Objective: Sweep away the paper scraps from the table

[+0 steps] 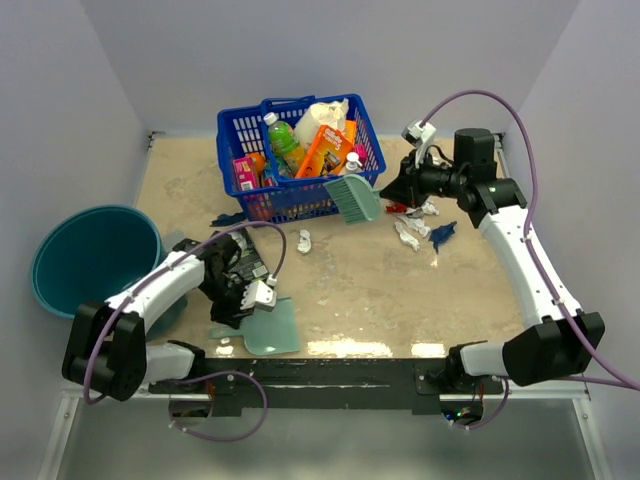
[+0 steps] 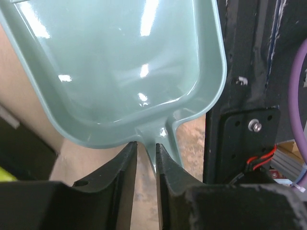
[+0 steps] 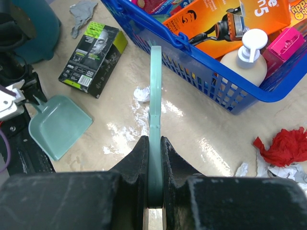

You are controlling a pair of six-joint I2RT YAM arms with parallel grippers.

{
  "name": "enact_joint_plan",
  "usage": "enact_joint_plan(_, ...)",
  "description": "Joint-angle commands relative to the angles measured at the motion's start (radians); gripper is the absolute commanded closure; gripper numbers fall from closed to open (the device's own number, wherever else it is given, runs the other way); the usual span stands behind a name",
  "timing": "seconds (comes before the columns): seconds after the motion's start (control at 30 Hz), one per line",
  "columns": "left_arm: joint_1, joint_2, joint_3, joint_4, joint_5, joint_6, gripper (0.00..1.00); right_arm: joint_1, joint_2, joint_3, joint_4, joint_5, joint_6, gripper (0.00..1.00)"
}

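Note:
The mint-green dustpan (image 1: 272, 328) (image 2: 124, 72) lies flat at the table's (image 1: 400, 300) front left. My left gripper (image 1: 250, 302) (image 2: 146, 143) is at its handle, jaws a narrow gap apart; the handle's edge lies against one finger. My right gripper (image 1: 398, 187) (image 3: 154, 139) is shut on the handle of the mint-green brush (image 1: 355, 197) (image 3: 156, 86), held in front of the basket. Paper scraps lie scattered: a red wad (image 1: 398, 207) (image 3: 283, 143), white ones (image 1: 410, 235) (image 1: 304, 240) (image 3: 141, 93), a dark blue one (image 1: 442, 232) and a grey one (image 3: 82, 9).
A blue basket (image 1: 300, 205) (image 3: 201, 67) full of bottles and boxes stands at the back middle. A teal bucket (image 1: 95, 260) (image 3: 33, 28) sits on the table's left side. A black-and-green packet (image 1: 248, 255) (image 3: 93, 52) lies by the left arm.

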Motion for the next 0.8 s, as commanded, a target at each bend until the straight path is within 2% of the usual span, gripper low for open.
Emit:
enact_joint_plan(0.0, -0.06, 0.039, -0.003, 0.073, 0.087, -0.026, 0.75, 0.001, -0.036, 0.007, 0.014, 0.02, -0.018, 1.0)
enact_joint_plan(0.33, -0.286, 0.15, 0.092, 0.266, 0.121, -0.223, 0.8, 0.0, -0.053, 0.004, 0.009, 0.049, -0.032, 1.0)
enact_joint_plan(0.47, -0.33, 0.216, 0.143, 0.31, 0.116, -0.27, 0.88, -0.002, -0.063, -0.004, 0.003, 0.069, -0.043, 1.0)
enact_joint_plan(0.57, -0.348, 0.28, 0.201, 0.329, 0.116, -0.316, 1.0, -0.009, -0.073, -0.016, 0.006, 0.076, -0.041, 1.0)
enact_joint_plan(0.77, -0.348, 0.386, 0.345, 0.42, 0.107, -0.541, 1.0, -0.057, -0.081, -0.033, 0.028, 0.095, 0.013, 1.0)
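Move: The left hand has its part-open fingers right at the dustpan's handle, low over the near edge of the table; the middle of the pan lies about 8 cm to its right, 1 cm back and 1 cm below. Beyond it, the crumpled scrap lies some 18 cm ahead and 15 cm to the right, and the black-green box stands roughly 14 cm straight ahead. From the raised right hand, which holds the brush, the dustpan lies around 26 cm left, 20 cm back and 26 cm below. Staying low at the dustpan's neck, the left hand drags the dustpan to the robot's right along the near edge by about 13 cm, and from halfway curves forward as well, some 5 cm, towards the crumpled scrap, while its fingers close from about a quarter open to almost shut, pinching the edge of the handle. The right hand keeps its grip on the brush up in front of the basket and only eases about 2 cm to the right, turning slightly clockwise. ##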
